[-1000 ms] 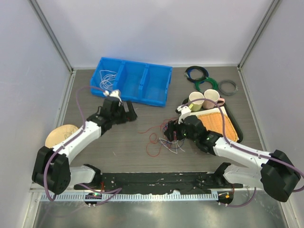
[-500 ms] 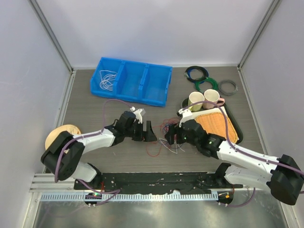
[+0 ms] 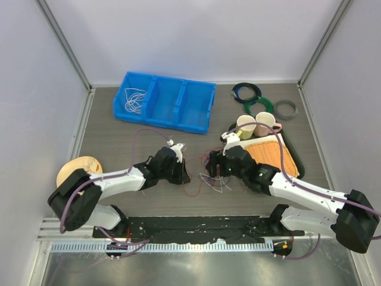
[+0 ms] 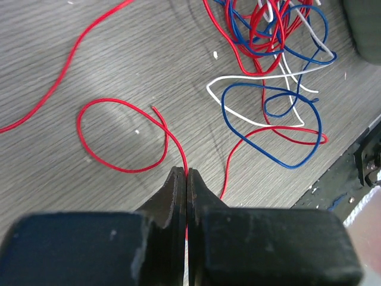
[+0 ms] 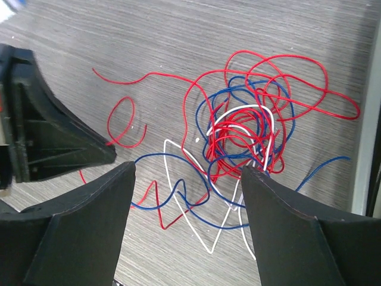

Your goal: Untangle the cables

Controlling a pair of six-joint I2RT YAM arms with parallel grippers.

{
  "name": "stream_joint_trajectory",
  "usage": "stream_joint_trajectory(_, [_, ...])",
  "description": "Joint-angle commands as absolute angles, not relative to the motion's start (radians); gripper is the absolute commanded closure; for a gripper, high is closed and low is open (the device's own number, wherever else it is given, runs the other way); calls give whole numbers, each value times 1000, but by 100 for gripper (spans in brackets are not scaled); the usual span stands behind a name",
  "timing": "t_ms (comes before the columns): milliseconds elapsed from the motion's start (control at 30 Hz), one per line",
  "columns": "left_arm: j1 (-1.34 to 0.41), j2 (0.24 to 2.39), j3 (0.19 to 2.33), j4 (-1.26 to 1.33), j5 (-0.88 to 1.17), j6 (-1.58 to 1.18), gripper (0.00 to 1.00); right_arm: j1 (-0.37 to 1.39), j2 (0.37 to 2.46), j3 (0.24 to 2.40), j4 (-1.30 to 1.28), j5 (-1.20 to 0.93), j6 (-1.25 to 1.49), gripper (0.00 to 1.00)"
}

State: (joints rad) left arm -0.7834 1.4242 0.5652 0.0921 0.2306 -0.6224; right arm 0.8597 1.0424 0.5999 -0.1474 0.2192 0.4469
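The tangled cables (image 3: 215, 176) are thin red, dark blue and white strands in a heap at the table's middle. They show in the right wrist view (image 5: 244, 134) and at the top right of the left wrist view (image 4: 268, 30). My left gripper (image 3: 185, 173) is low at the heap's left side, and its jaws (image 4: 186, 174) are shut on a red cable (image 4: 122, 171) that loops on the table just ahead. My right gripper (image 3: 213, 169) hovers over the heap, open and empty (image 5: 188, 167). More white cable (image 3: 134, 100) lies in the bin's left compartment.
A blue three-compartment bin (image 3: 196, 101) stands at the back left. Coiled green, black and grey rings (image 3: 247, 91) lie at the back right. Two cups (image 3: 246, 126) and an orange mat sit on a dark tray (image 3: 299, 170). A wooden disc (image 3: 77, 167) lies at the left.
My left gripper has moved from the blue bin across to the heap's left side, come down and shut on the red cable. My right gripper has shifted only slightly over the heap.
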Motion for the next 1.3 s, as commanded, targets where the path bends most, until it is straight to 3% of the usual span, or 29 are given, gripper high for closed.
stream_joint_trajectory(0, [-796,1274,549,3,-45,-666,100,864,1077,679,-113,161,404,23])
stream_joint_trajectory(133, [-796,1073,552,-231,-427,-785,100,919,1101,719,-115,135,348,24])
stream_joint_trajectory(267, [-795,878,522,-415,-646,-905,100,1008,1155,733,-140,184,334,24])
stream_joint_trajectory(433, [-793,638,450,-459,-728,-962,100,1046,1203,739,-276,372,452,28])
stream_joint_trajectory(600, [-793,487,431,-574,-839,-1025,100,1051,1178,719,-385,413,560,29])
stream_joint_trajectory(767, [-795,475,426,-584,-862,-1042,100,1051,1143,661,-381,422,554,29])
stream_joint_trajectory(967, [-793,546,446,-592,-870,-1051,100,1051,1192,633,-198,340,525,31])
stream_joint_trajectory(1267, [-793,548,440,-586,-867,-1052,100,1051,1338,686,-206,448,724,49])
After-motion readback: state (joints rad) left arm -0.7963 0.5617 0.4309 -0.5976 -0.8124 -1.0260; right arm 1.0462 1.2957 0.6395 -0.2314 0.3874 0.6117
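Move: My left hand already pinches the red cable near its free end; the clear table I take it to lies about 21 cm to the left, 2 cm farther out and 3 cm below. From that hand the tangle's core is roughly 12 cm to the right and 4 cm ahead, the plate some 41 cm left, 2 cm farther out. From my open right hand the core lies about 4 cm ahead, 8 cm below; loose white ends are 4 cm back, the tray's middle 20 cm right and 5 cm ahead. I keep the red cable pinched and sweep my left hand about 21 cm left, lifting it some 10 cm before easing slightly down, turning it roughly 60 degrees counter-clockwise, away from the tangle. My right hand swings about 5 cm left while drawing back, returns right, then sinks nearly 7 cm in all to the tangle's near side, its fingers closing partway around a blue strand. ##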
